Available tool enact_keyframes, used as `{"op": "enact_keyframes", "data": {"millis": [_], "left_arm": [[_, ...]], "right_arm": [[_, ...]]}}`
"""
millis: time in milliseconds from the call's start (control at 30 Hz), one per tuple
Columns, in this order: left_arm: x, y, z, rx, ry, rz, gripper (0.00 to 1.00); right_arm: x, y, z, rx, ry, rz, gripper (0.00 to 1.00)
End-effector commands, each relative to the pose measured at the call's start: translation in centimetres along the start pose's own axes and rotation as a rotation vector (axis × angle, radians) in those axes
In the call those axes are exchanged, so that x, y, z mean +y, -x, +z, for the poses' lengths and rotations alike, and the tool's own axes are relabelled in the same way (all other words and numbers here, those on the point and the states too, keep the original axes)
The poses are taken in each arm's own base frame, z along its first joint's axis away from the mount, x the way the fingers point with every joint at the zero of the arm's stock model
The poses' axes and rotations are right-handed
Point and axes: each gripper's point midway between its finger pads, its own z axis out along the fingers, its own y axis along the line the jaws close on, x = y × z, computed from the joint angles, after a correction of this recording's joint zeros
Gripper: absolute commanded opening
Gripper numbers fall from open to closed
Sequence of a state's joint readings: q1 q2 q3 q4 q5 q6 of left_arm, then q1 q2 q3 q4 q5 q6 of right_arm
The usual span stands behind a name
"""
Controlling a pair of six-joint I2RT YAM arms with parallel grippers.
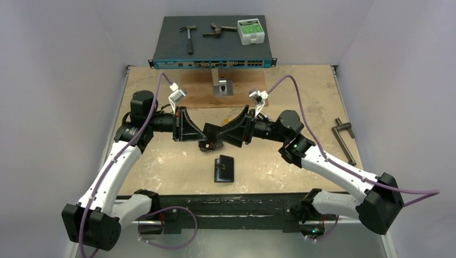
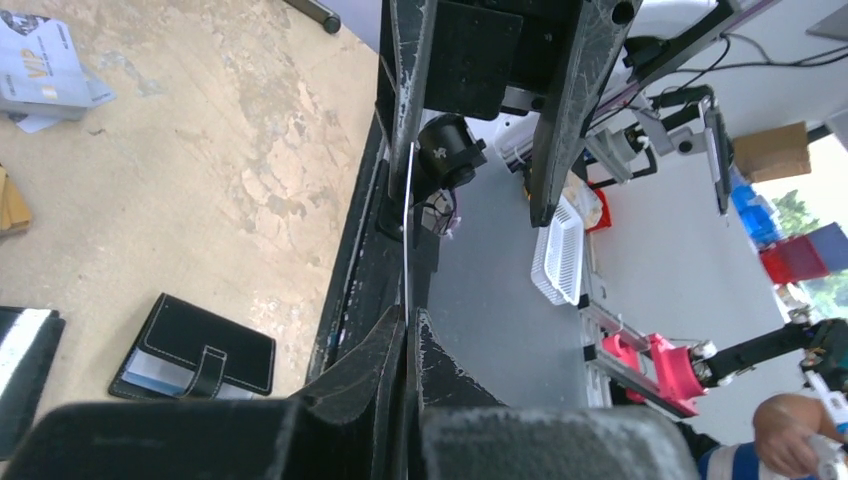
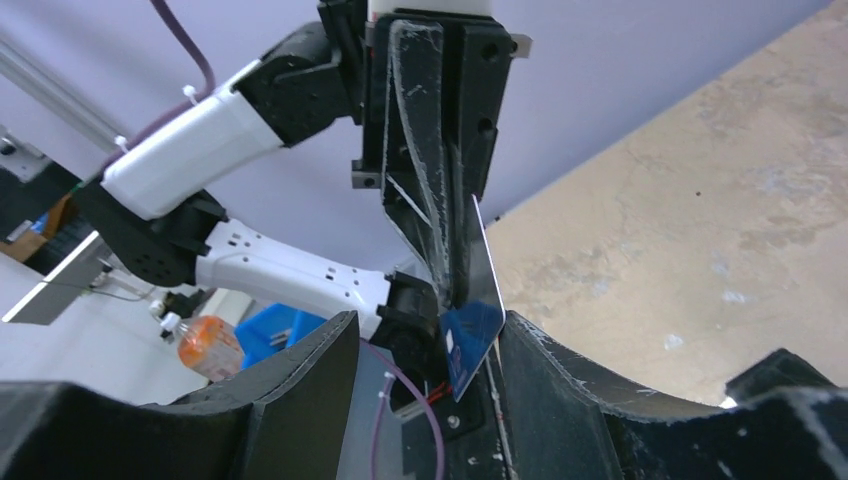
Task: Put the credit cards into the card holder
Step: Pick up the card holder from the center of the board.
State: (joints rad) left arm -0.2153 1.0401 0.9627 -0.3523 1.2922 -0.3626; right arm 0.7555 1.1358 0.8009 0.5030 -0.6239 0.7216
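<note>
My left gripper (image 2: 410, 318) is shut on a dark credit card, which shows only as a thin edge (image 2: 408, 220) in the left wrist view. Both grippers meet above the middle of the table, the left gripper (image 1: 206, 137) facing the right gripper (image 1: 221, 134). My right gripper (image 3: 425, 330) stands open, its jaws on either side of the card's free end, with the card close to the right-hand finger (image 3: 560, 380). The black card holder (image 1: 225, 168) with its snap tab lies on the table near the front edge (image 2: 195, 355). Another credit card, white-silver (image 2: 40, 70), lies on the table.
A black pouch (image 2: 20, 370) lies beside the card holder. A network switch (image 1: 212, 40) stands at the back, carrying a hammer (image 1: 189, 36) and a green-white box (image 1: 250, 30). A wooden board (image 1: 215, 88) lies in front of it. A metal tool (image 1: 343, 140) lies at the right.
</note>
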Motion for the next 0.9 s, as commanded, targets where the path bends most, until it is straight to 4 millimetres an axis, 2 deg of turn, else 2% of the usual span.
{"op": "enact_keyframes", "data": {"millis": [0, 167, 333, 433, 533, 567, 600, 667, 733, 833, 867], "left_arm": [[-0.7, 1.6, -0.1, -0.055, -0.006, 0.006, 0.00], [-0.7, 1.7, -0.1, -0.063, -0.003, 0.001, 0.00], [-0.4, 1.9, 0.0, -0.079, 0.007, -0.015, 0.00], [-0.2, 1.7, 0.0, -0.083, 0.013, -0.020, 0.00], [0.3, 1.3, 0.1, -0.079, 0.032, -0.034, 0.00], [0.6, 1.2, 0.0, -0.078, 0.048, -0.033, 0.00], [1.0, 1.0, 0.0, -0.077, 0.073, -0.039, 0.10], [2.0, 0.3, -0.2, -0.064, 0.136, -0.051, 0.24], [3.5, -0.5, -0.6, -0.051, 0.229, -0.069, 0.36], [5.5, -2.2, -1.5, -0.033, 0.345, -0.107, 0.49], [6.0, -2.6, -1.9, -0.032, 0.370, -0.123, 0.51]], "right_arm": [[1.8, 1.0, 0.5, -0.055, 0.090, 0.011, 0.52], [1.6, 0.1, 1.4, -0.040, 0.090, 0.028, 0.47], [1.4, -0.2, 2.1, -0.043, 0.090, 0.042, 0.37], [1.1, 0.2, 2.4, -0.065, 0.075, 0.046, 0.23], [0.6, 0.5, 2.3, -0.087, 0.038, 0.055, 0.00], [0.2, 0.5, 2.2, -0.089, 0.015, 0.058, 0.00], [-0.2, 0.6, 2.2, -0.088, -0.015, 0.056, 0.00], [-1.8, 0.1, 2.0, -0.044, -0.125, 0.052, 0.00], [-4.4, -1.5, 1.7, 0.046, -0.301, 0.007, 0.00], [-6.7, -6.2, 0.8, 0.222, -0.503, -0.024, 0.00], [-7.2, -8.4, 0.3, 0.300, -0.562, -0.021, 0.00]]}}
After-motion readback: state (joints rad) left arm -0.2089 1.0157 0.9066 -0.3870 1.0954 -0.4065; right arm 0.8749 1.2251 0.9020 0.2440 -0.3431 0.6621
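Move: The black credit card is still pinched by its edge in the left hand, its middle about 3 cm to that hand's right and level with the fingertips. From the right hand, open around its near edge, the card's middle lies some 4 cm to the left and 2 cm lower. Far below, roughly 28 cm under the right hand, the card holder lies about 2 cm ahead and 1 cm right, the loose black cards about 14 cm ahead and 5 cm left. The black card passes from left hand to right in mid-air: the right hand slides left onto it by about 2.5 cm, sinking a little, and its fingers shut on the free side. Only then do the left fingers open about halfway; both hands sink some 3 to 4 cm and ease forward, fingertips dipping and swinging forward by 10 to 15 degrees. ##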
